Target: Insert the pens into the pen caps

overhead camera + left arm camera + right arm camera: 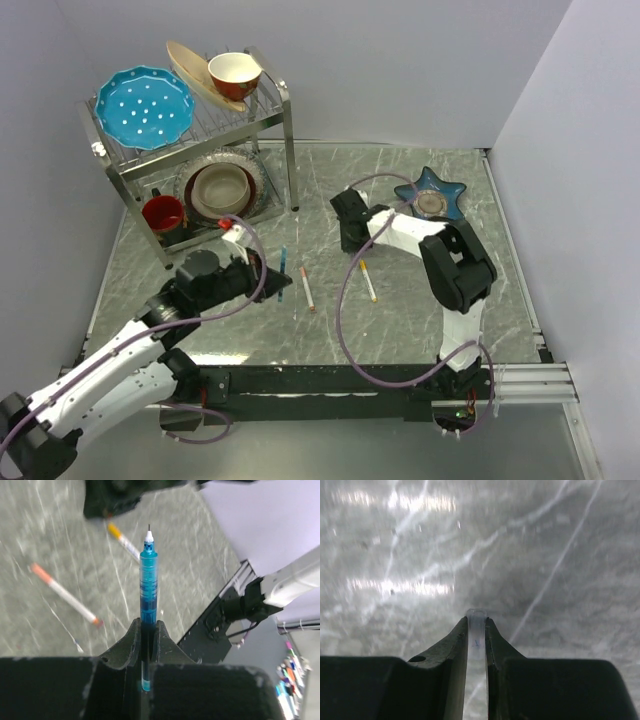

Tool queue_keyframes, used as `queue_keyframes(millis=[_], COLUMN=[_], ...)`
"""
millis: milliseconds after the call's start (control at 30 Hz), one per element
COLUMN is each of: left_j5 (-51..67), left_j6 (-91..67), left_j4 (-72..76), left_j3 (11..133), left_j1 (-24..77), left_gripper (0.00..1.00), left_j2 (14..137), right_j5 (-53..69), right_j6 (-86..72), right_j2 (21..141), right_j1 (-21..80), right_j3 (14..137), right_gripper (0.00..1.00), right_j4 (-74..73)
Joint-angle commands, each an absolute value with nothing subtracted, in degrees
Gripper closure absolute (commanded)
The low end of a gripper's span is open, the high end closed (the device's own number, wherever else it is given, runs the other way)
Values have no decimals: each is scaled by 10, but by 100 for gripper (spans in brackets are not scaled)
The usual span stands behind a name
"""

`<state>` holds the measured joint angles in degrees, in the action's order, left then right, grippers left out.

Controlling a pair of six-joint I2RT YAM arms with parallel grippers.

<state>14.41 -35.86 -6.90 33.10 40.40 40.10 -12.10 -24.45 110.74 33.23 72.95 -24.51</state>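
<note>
My left gripper [148,630] is shut on the turquoise blue pen [148,577], which sticks out past the fingers with its fine tip pointing away. From above, the blue pen [283,262] hangs over the table just ahead of the left gripper [279,281]. Two white pens lie on the table: one with orange ends and one with a yellow end [368,281] [124,541]. My right gripper [476,622] [350,240] is low over the marble, shut on a small clear pen cap [476,630] whose open end shows between the fingertips.
A metal dish rack [285,110] at the back left holds a blue plate [145,107], bowls and a red cup [163,212]. A blue star-shaped dish [455,190] sits at the back right. Grey walls close in three sides.
</note>
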Motion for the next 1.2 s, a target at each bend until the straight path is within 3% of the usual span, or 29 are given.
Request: queue_keyframes(millis=[0,267,767,1167], left_j5=[171,165,216,255], left_j6=[-422,-475,-533,-559], left_j4=[35,170,367,428], left_j3=[293,235,235,256], left_j1=[421,445,456,457], left_gripper=[99,99,99,99], left_j2=[430,531,719,773], right_j5=[-98,-32,32,29], right_j6=[-256,-287,-399,-492], right_j2=[1048,974,777,682], right_j1=[340,343,360,386], right_j3=[667,600,465,404], right_gripper=[93,93,92,92], right_j4=[-221,-148,-4,102])
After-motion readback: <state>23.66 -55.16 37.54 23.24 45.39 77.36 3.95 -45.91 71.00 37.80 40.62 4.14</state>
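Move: My left hand holds the blue pen. The clear cap lies in my right fingers, about 18 cm ahead of the left hand, 13 cm to its right and 20 cm lower, right down by the table. From my right hand, the blue pen is some 16 cm back, 13 cm left and 20 cm up. The orange-capped pen lies roughly 10 cm back and 8 cm left of the right hand, the yellow-capped pen about 9 cm back and 5 cm right, both at table level. With my right hand I keep the clear cap pinched and draw it back low over the table, then lift it about 14 cm while still easing back and then left, swinging the fingertips some 45 degrees from down towards my left. Meanwhile I bring the blue pen down about 10 cm and to the right towards the cap, tipping its point down some 20 degrees, both grips kept. ##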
